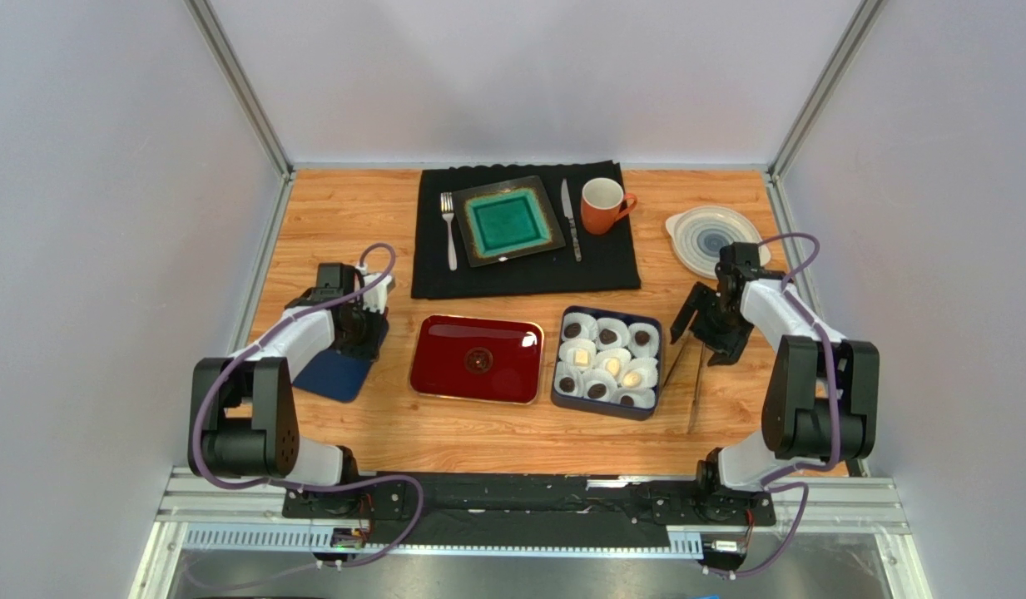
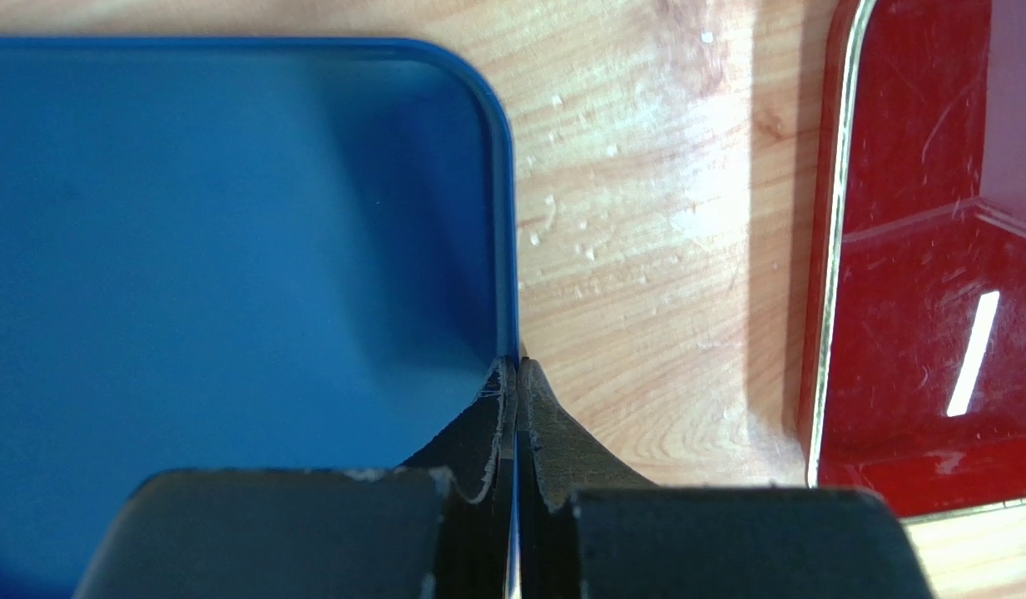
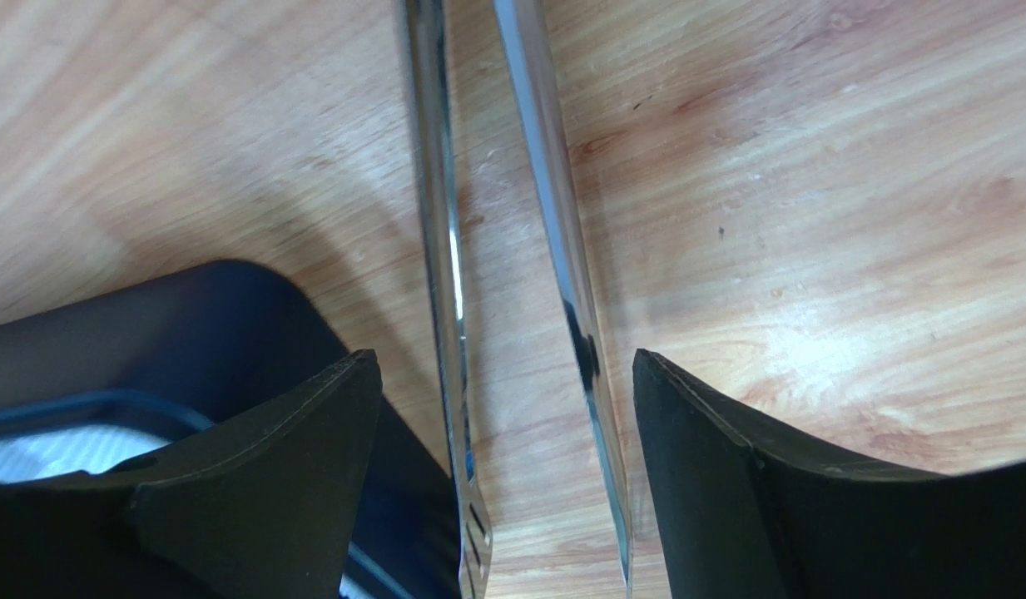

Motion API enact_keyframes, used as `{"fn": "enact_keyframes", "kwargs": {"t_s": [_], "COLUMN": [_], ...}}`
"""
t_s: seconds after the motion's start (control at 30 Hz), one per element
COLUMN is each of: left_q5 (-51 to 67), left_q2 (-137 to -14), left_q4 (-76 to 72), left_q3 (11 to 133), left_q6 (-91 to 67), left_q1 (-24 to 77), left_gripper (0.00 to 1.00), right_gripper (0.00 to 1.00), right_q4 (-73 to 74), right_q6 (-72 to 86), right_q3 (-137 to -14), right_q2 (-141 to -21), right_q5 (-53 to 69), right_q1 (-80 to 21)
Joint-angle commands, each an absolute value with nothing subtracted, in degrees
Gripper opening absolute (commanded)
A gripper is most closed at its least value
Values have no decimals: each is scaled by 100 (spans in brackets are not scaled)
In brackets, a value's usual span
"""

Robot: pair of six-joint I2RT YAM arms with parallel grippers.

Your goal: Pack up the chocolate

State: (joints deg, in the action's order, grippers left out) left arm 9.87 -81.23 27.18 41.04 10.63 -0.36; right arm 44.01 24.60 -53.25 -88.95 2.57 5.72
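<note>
Several chocolates [image 1: 598,389], dark rounds and cream ovals, sit in white paper cups inside a dark blue box [image 1: 563,397]. No chocolate lies on the red tray [image 1: 443,374], which also shows in the left wrist view [image 2: 930,250]. My left gripper [image 1: 351,327] [image 2: 518,374] is shut on the rim of a blue lid [image 1: 330,377] [image 2: 230,250], left of the tray. My right gripper [image 1: 709,335] [image 3: 505,362] is open, its fingers on either side of metal tongs [image 1: 693,387] [image 3: 445,250] without touching them. The box corner [image 3: 205,325] lies just to the left.
A black mat [image 1: 605,268] at the back holds a green plate [image 1: 508,221], a fork [image 1: 450,231], a knife [image 1: 569,219] and an orange mug [image 1: 601,205]. A pale round dish [image 1: 715,237] sits at back right. Grey walls close in on both sides.
</note>
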Motion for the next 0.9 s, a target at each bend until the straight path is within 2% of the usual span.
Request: {"fn": "enact_keyframes", "kwargs": {"t_s": [0.0,0.07,0.17,0.4,0.53,0.63,0.67,0.73,0.77,0.83,0.87], "left_q5": [1046,1081,1195,1687,2310,3459,4307,5294,6379,7448,8193], "left_q2": [-8016,-7841,-7568,-6988,-6820,-6838,-6820,-6637,-6523,-6042,-5812], "left_q4": [3172,3391,3760,4938,5781,6502,6730,6759,6585,5884,4201], "left_q3": [4297,4473,4816,6185,7772,8863,9051,9211,9150,8528,8169], "left_q6": [1195,1187,1169,1020,993,1019,1037,1002,985,303,-397], "left_q1": [-18,-26,-18,-18,-18,-18,-18,-18,-26,-18,-18], "left_gripper": [0,0,0,0,0,0,0,0,0,0,0], "right_gripper": [79,80,94,99,99,99,99,99,99,99,99], "right_q4": [4421,4500,4623,4650,4185,3334,3061,2139,1840,794,521], "right_q6": [2619,2680,2768,2821,2813,2970,3058,3356,3471,3612,3734], "right_q3": [-5423,-5484,-5660,-6117,-6109,-5784,-5661,-5328,-5204,-4845,-4782], "right_q2": [-7983,-7657,-6998,-5863,-5319,-4958,-4896,-4781,-4738,-4702,-4728], "right_q5": [211,246,308,851,1449,2300,2546,3171,3277,3532,3542], "right_q1": [598,598,598,554,466,352,308,80,27,-578,-754]}}
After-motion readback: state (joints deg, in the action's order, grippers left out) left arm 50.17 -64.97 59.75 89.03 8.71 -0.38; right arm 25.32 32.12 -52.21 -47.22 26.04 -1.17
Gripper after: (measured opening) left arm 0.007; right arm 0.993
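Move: The left hand already pinches the right edge of the blue lid, whose middle lies about 7 cm to its left; the chocolate box is some 36 cm to its right and 2 cm back, beyond the red tray, 16 cm to the right and 1 cm back. From the empty right hand the lid's middle is about 56 cm left and 3 cm back, the box 14 cm left and 3 cm back, the tongs just below, their middle 6 cm back and 1 cm left. Left hand lifts the pinched lid about 35 cm, veering right; right leaves the tongs, rising 25 cm, opening, tilting up. ##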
